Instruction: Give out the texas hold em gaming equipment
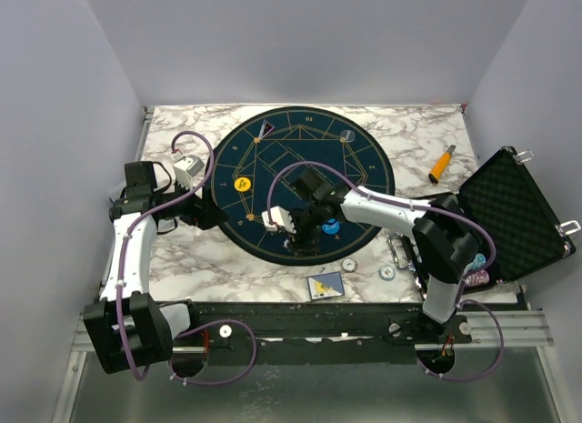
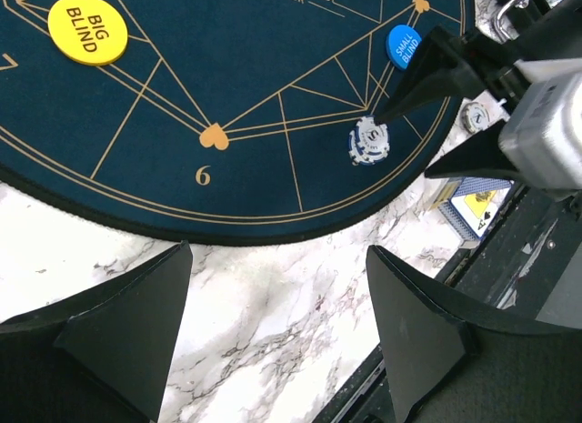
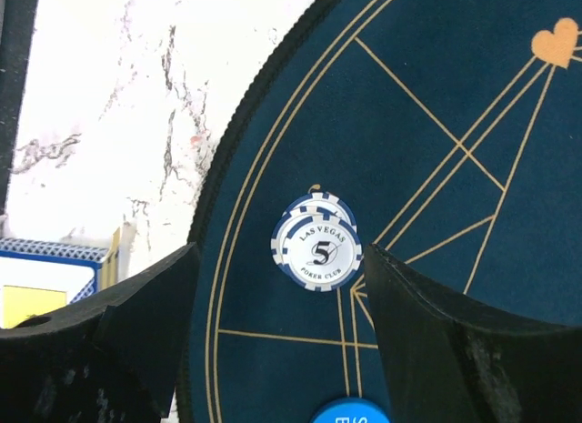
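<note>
A short stack of two white-and-blue poker chips (image 3: 317, 251) marked 5 lies on the round dark blue mat (image 3: 427, 168) near its edge. My right gripper (image 3: 279, 248) hangs open over the stack, one finger on each side, with the chips nearer the right finger (image 3: 427, 332). In the left wrist view the same chips (image 2: 369, 142) sit under that gripper's dark fingertip (image 2: 409, 91). The blue small blind disc (image 2: 404, 45) and the yellow big blind disc (image 2: 87, 29) lie on the mat. My left gripper (image 2: 279, 250) is open over bare marble, holding nothing.
A card deck (image 1: 326, 286) and two loose chips (image 1: 349, 266) (image 1: 387, 273) lie on the marble near the front edge. The open black case (image 1: 514, 214) stands at the right, with the orange-handled tool (image 1: 441, 163) beside it. A dark triangular piece and a clear round disc lie at the mat's far side.
</note>
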Tool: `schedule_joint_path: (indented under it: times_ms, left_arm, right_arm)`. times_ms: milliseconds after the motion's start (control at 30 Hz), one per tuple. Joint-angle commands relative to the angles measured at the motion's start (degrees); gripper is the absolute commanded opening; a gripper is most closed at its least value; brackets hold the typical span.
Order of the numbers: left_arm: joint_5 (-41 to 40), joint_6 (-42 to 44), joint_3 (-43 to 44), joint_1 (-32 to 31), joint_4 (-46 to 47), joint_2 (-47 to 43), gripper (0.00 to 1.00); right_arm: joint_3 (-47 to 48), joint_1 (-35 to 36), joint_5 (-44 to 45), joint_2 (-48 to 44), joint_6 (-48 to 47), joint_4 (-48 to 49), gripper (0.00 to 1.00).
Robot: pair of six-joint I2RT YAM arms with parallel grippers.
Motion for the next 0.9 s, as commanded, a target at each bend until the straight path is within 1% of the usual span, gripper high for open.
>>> schedule_joint_path:
  times_ms: [0, 367, 467, 667, 867]
  left_arm:
    - [2.99, -0.08, 0.44, 0.46, -0.62, 0.14, 0.80]
    - [2.86, 0.25, 0.71, 0.45, -0.50, 0.27, 0.80]
    - [3.04, 0.35, 0.79, 0.46, -0.62, 0.46, 0.79]
    - [3.06, 0.52, 0.71, 0.46, -0.56, 0.58, 0.79]
    - [3.53, 0.30, 0.99, 0.48, -0.54, 0.92, 0.79]
  right_arm:
    - [-1.44, 0.76, 3.64, 2.89, -3.40, 3.03, 0.76]
    - [-1.85, 0.99, 6.27, 5.67, -3.18, 6.28, 0.76]
    - [-1.80, 1.00, 6.47, 6.12, -2.98, 6.59, 0.75]
    - [-1.31, 0.99, 6.82, 6.00, -3.08, 5.54, 0.65]
    - [-1.19, 1.03, 7.73, 5.27, -2.77, 5.13, 0.51]
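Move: The white-and-blue poker chips, an uneven little pile on the mat, lie about 5 cm below the right hand, some 1 cm forward and 1 cm left. From this hand the blue small blind button is about 6 cm ahead and 9 cm right, the card deck some 9 cm back and 8 cm right. From the left hand those chips lie about 18 cm right, 3 cm back and 16 cm down. The right fingertips come down on either side of the poker chips and then narrow onto their rim, seeming just to touch it. To get there the hand sinks about 4 cm, easing forward by 1 cm or so, its wrist tilting only slightly; once nearly stopped, the open fingers close by about a quarter of their gap. ##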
